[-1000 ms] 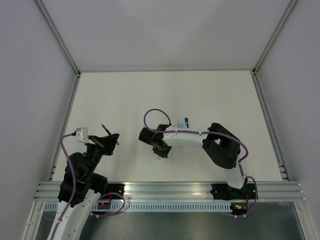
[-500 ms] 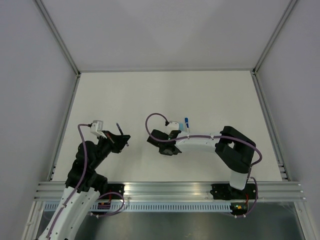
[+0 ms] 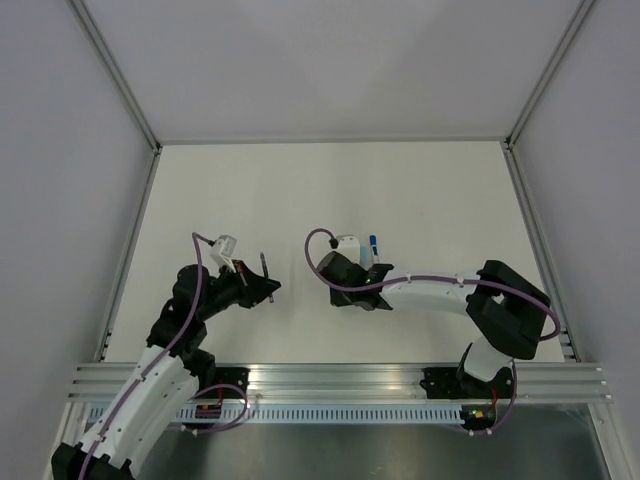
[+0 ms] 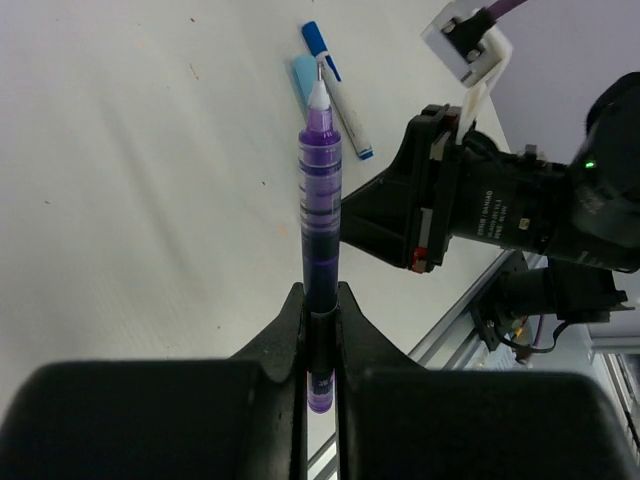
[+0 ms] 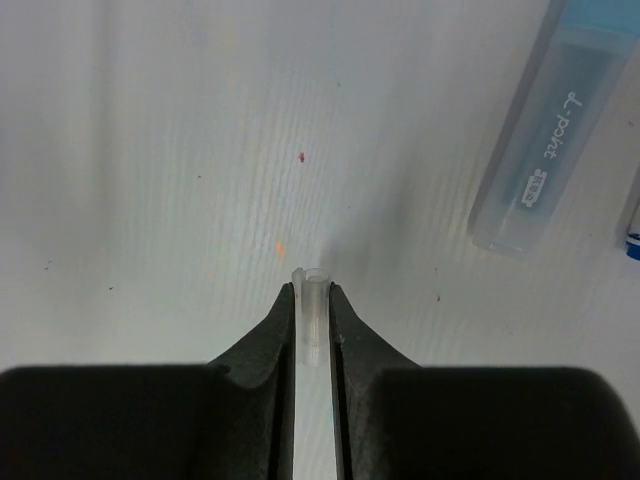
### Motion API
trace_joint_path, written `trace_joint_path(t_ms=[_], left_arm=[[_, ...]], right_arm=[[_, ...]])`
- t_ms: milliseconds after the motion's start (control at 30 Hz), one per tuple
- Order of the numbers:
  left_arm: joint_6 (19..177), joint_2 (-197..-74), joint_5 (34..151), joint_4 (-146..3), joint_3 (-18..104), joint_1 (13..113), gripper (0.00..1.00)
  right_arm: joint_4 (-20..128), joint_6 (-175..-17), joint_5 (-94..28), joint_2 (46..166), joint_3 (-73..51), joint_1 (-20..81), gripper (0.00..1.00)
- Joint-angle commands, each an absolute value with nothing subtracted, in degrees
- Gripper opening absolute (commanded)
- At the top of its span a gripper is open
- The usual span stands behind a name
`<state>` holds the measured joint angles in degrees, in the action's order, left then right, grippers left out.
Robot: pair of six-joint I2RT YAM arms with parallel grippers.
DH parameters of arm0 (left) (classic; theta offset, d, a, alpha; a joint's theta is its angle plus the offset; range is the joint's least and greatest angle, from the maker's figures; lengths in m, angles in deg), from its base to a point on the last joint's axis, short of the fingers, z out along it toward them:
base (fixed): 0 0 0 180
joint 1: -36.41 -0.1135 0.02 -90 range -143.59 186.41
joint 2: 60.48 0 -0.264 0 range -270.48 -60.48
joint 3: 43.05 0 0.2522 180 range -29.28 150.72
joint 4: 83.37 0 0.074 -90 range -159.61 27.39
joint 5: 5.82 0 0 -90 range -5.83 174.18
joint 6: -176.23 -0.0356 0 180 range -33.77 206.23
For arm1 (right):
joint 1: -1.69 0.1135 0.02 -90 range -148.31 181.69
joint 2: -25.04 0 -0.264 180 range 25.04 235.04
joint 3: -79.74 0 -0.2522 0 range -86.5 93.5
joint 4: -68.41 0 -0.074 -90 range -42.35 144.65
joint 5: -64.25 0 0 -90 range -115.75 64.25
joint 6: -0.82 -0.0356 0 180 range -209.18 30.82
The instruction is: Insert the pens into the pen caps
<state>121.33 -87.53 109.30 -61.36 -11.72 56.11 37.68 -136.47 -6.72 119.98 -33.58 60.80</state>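
My left gripper (image 4: 320, 302) is shut on the dark purple pen (image 4: 320, 210), whose white tip points away toward the back of the table. In the top view this gripper (image 3: 263, 287) is left of centre. My right gripper (image 5: 313, 300) is shut on a pale translucent cap (image 5: 313, 322), open end forward, just above the table. In the top view it (image 3: 348, 298) is at the centre. The white pen with blue ends (image 4: 338, 95) lies on the table beside a pale blue case (image 4: 303, 78), which also shows in the right wrist view (image 5: 550, 150). The dark blue cap is on the white pen.
The white table (image 3: 300, 190) is walled on three sides. A metal rail (image 3: 340, 378) runs along the near edge. The right arm's wrist and camera (image 4: 480, 200) sit close to the right of the held pen's tip.
My left gripper has carried the dark pen right, toward the centre. My right gripper has shifted right and slightly back, with its arm stretched out further to the right.
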Motion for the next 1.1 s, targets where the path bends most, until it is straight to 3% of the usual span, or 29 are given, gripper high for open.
trace_joint_path(t_ms=[0,267,467,867,1067], left_arm=[[120.1,-91.1,115.1,-67.5,-12.1,56.1,0.02],[118.8,-100.4,124.3,-78.6,-13.7,57.9,0.02],[119.9,-105.3,130.2,-89.6,-15.0,65.3,0.02],[119.6,-100.8,129.8,-91.0,-15.5,67.4,0.02],[120.0,-99.3,129.9,-91.8,-16.0,67.4,0.02]], right_arm=[[38.7,-130.8,-5.3,115.1,-31.8,60.7,0.0],[36.2,-125.4,-2.9,108.6,-27.4,59.3,0.0],[41.4,-122.2,-4.6,102.9,-22.6,58.6,0.0],[66.0,-126.7,-17.3,94.2,-32.0,58.6,0.0],[69.6,-129.5,-20.2,94.6,-33.9,58.6,0.0]])
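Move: Some 14 cm to the left hand's right, about 2 cm farther out and 12 cm lower, the clear pen cap is already held in the right hand. From the right hand, the purple pen in the left fingers lies about 14 cm to the left, 2 cm back and 13 cm higher. On the table some 3 cm below the right hand, the light-blue case lies about 10 cm ahead and 6 cm right, the blue marker about 12 cm ahead and 9 cm right. Rising about 25 cm off the table, the right hand carries the cap up with a 5 cm drift left, its wrist swinging the fingers from steeply down to nearly level, pointing forward-left. The left hand brings the pen right and back, dipping and then rising slightly, and turns about 30 degrees clockwise before coming nearly to rest. Both grips stay shut. ##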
